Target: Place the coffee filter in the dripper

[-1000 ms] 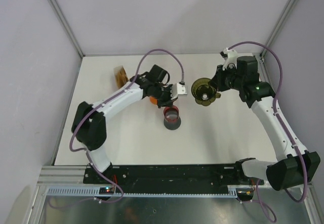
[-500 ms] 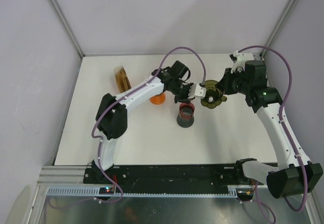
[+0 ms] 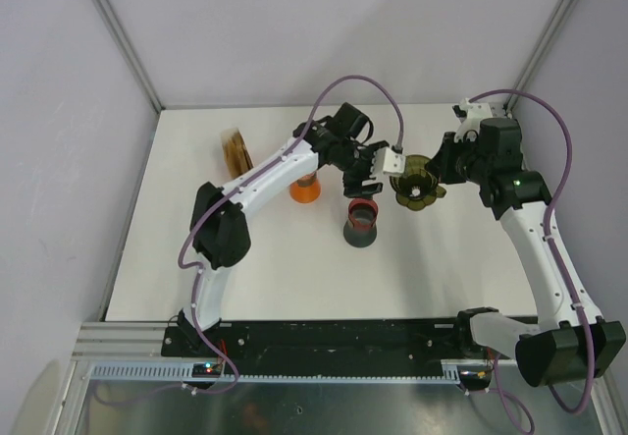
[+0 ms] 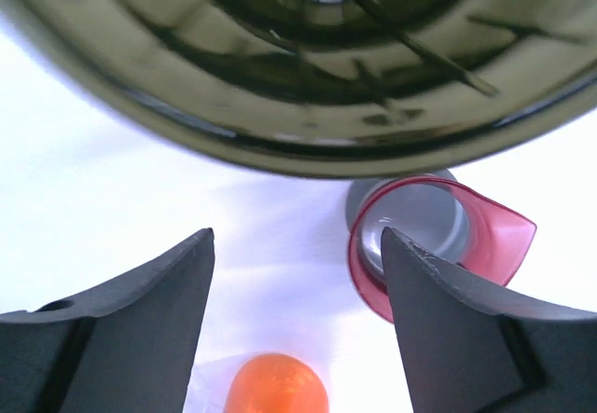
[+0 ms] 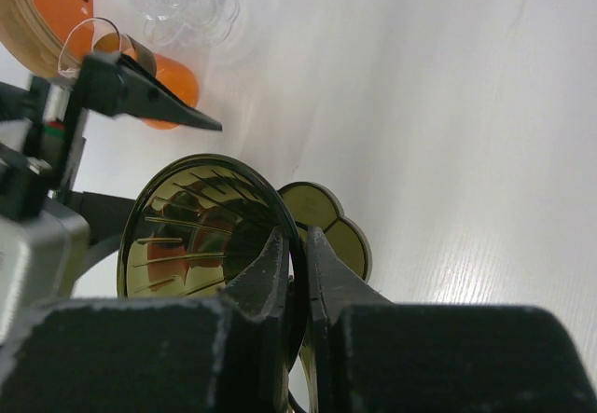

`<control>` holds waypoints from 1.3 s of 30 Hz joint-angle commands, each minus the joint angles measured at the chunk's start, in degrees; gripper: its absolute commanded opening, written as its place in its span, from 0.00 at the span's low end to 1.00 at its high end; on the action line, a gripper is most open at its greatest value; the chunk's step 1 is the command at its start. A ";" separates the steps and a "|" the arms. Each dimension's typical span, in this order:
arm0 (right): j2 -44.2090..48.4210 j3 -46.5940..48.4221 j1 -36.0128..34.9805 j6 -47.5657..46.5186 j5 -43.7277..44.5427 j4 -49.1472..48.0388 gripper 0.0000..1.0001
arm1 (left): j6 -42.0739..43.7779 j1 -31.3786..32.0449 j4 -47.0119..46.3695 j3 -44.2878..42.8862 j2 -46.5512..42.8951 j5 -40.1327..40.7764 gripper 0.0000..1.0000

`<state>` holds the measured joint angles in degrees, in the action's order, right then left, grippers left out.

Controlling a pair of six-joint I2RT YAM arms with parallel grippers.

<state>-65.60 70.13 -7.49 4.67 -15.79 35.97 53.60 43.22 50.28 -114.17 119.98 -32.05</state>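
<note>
The olive-tinted dripper (image 3: 414, 186) hangs tilted above the table, its rim pinched by my right gripper (image 3: 439, 174), whose jaws are shut on that rim (image 5: 300, 236). My left gripper (image 3: 385, 165) is right beside the dripper's mouth, open (image 4: 298, 245), with nothing between its fingers. In the left wrist view the dripper (image 4: 298, 87) fills the top. Brown coffee filters (image 3: 235, 148) stand in their pack at the far left, also seen in the right wrist view (image 5: 37, 12). I see no filter inside the dripper.
An orange cup (image 3: 306, 190) stands under the left forearm. A grey carafe with a red collar on top (image 3: 361, 221) sits just in front of the left gripper. A clear plastic piece (image 5: 182, 3) lies near the filter pack.
My left gripper has swung right from over the orange cup to the dripper's mouth and has opened. The right gripper has carried the dripper slightly to the right.
</note>
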 commanded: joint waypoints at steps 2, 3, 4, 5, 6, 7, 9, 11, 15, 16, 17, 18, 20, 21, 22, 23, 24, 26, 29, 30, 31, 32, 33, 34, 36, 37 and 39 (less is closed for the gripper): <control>2.59 0.35 0.13 0.74 0.30 -1.87 0.00 | -7.03 -1.44 -0.46 -6.23 -5.63 2.45 0.79; 2.68 0.36 0.12 0.72 0.27 -1.96 0.00 | -8.57 -1.85 -0.45 -6.54 -6.38 3.28 0.80; 2.76 0.36 0.20 0.75 -0.01 -2.13 0.00 | -9.86 -2.19 -0.49 -6.70 -7.42 3.95 0.81; 2.89 0.36 0.15 0.77 -0.28 -2.30 0.00 | -11.56 -2.75 -0.47 -6.65 -8.20 4.95 0.81; 3.05 0.32 0.13 0.82 -0.77 -2.57 0.00 | -12.94 -3.30 -0.50 -6.31 -9.38 5.80 0.81; 3.12 0.34 0.07 0.89 -1.15 -2.79 0.00 | -14.64 -4.06 -0.48 -5.92 -10.32 6.36 0.81; 3.25 0.35 -0.56 1.07 -1.03 -3.30 0.00 | -17.94 -6.10 -0.52 -4.84 -13.18 6.73 0.81; 3.19 0.36 -2.09 1.12 -0.02 -3.92 0.00 | -21.75 -8.63 -0.51 -3.54 -15.79 6.69 0.81; 2.51 0.36 -6.92 1.28 1.04 -6.69 0.00 | -28.87 -14.33 -0.51 1.20 -21.27 6.71 0.80; 2.15 0.36 -8.11 1.43 0.77 -7.53 0.00 | -30.08 -15.68 -0.57 2.84 -22.51 6.86 0.79; 1.54 0.36 -8.93 1.59 -0.11 -8.56 0.00 | -31.51 -17.23 -0.55 4.23 -23.92 7.06 0.78; 0.92 0.36 -9.77 1.84 -0.99 -9.39 0.00 | -32.49 -19.02 -0.59 5.94 -24.93 7.34 0.78; -0.73 0.36 -11.15 2.30 -3.39 -11.19 0.00 | -34.64 -22.30 -0.72 8.82 -27.18 8.12 0.77; -1.75 0.36 -11.63 2.46 -4.70 -12.11 0.00 | -35.77 -23.75 -0.94 9.99 -28.32 8.44 0.77; -2.92 0.36 -12.09 2.72 -5.79 -12.74 0.00 | -36.95 -25.71 -1.31 11.41 -29.50 8.73 0.77; -3.82 0.36 -12.50 3.03 -6.51 -13.46 0.00 | -37.81 -27.26 -1.71 13.09 -30.31 8.62 0.77; -4.83 0.36 -12.70 3.31 -7.14 -14.12 0.00 | -38.63 -29.31 -2.14 14.32 -31.38 8.29 0.77; -6.45 0.36 -12.99 4.23 -8.05 -15.01 0.00 | -39.67 -32.60 -3.18 17.34 -33.26 7.41 0.77; -8.31 0.36 -12.97 5.56 -10.01 -15.39 0.00 | -39.91 -35.89 -5.07 22.32 -35.97 7.01 0.77; -8.71 0.36 -13.11 5.63 -11.13 -15.27 0.00 | -39.81 -36.61 -5.57 23.68 -36.98 7.01 0.77; -9.04 0.36 -13.27 5.36 -12.08 -15.16 0.00 | -39.68 -37.32 -6.31 25.20 -37.74 7.01 0.77; -9.25 0.36 -13.62 4.96 -13.00 -14.97 0.00 | -39.52 -37.81 -6.89 26.31 -38.61 7.09 0.77; -9.39 0.36 -14.10 4.37 -13.41 -14.83 0.00 | -39.44 -38.28 -7.49 27.48 -39.22 7.09 0.77; -9.56 0.36 -14.33 3.98 -13.53 -14.59 0.00 | -39.40 -38.64 -8.15 28.29 -39.92 7.18 0.77; -9.99 0.36 -14.16 3.69 -13.67 -13.94 0.00 | -39.38 -39.31 -9.05 29.73 -40.86 7.36 0.77; -10.29 0.32 -13.97 3.64 -13.70 -13.57 0.00 | -39.37 -39.68 -9.36 30.38 -41.18 7.40 0.77; -10.92 0.31 -13.39 3.65 -13.91 -12.75 0.00 | -39.37 -40.21 -9.86 31.28 -41.66 7.50 0.77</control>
<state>-75.61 70.02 -21.34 8.49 -27.27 24.60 15.35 4.21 44.42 -84.16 81.58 -24.16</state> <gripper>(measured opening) 0.076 0.772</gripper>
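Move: The paper coffee filters lie about 36 cm to the left of my empty left hand, 14 cm ahead and 11 cm below; the orange carafe is some 15 cm left, 8 cm ahead, 11 cm down, and the red-collared server about 5 cm back, 1 cm right, 10 cm down. From my right hand, gripping the dripper, that server is roughly 17 cm left, 4 cm back and 20 cm below, the carafe 33 cm left, 9 cm ahead, 22 cm below. I lift my open left hand clear of the server and swing it about 31 cm left over the orange carafe's side of the table towards the filters, arcing up 15 cm then sinking some 6, turning counter-clockwise about 70 degrees. Into the freed space my right hand, still gripping the dripper, rises slightly, travels 12 cm left and sinks a few centimetres over the server, turning counter-clockwise. ##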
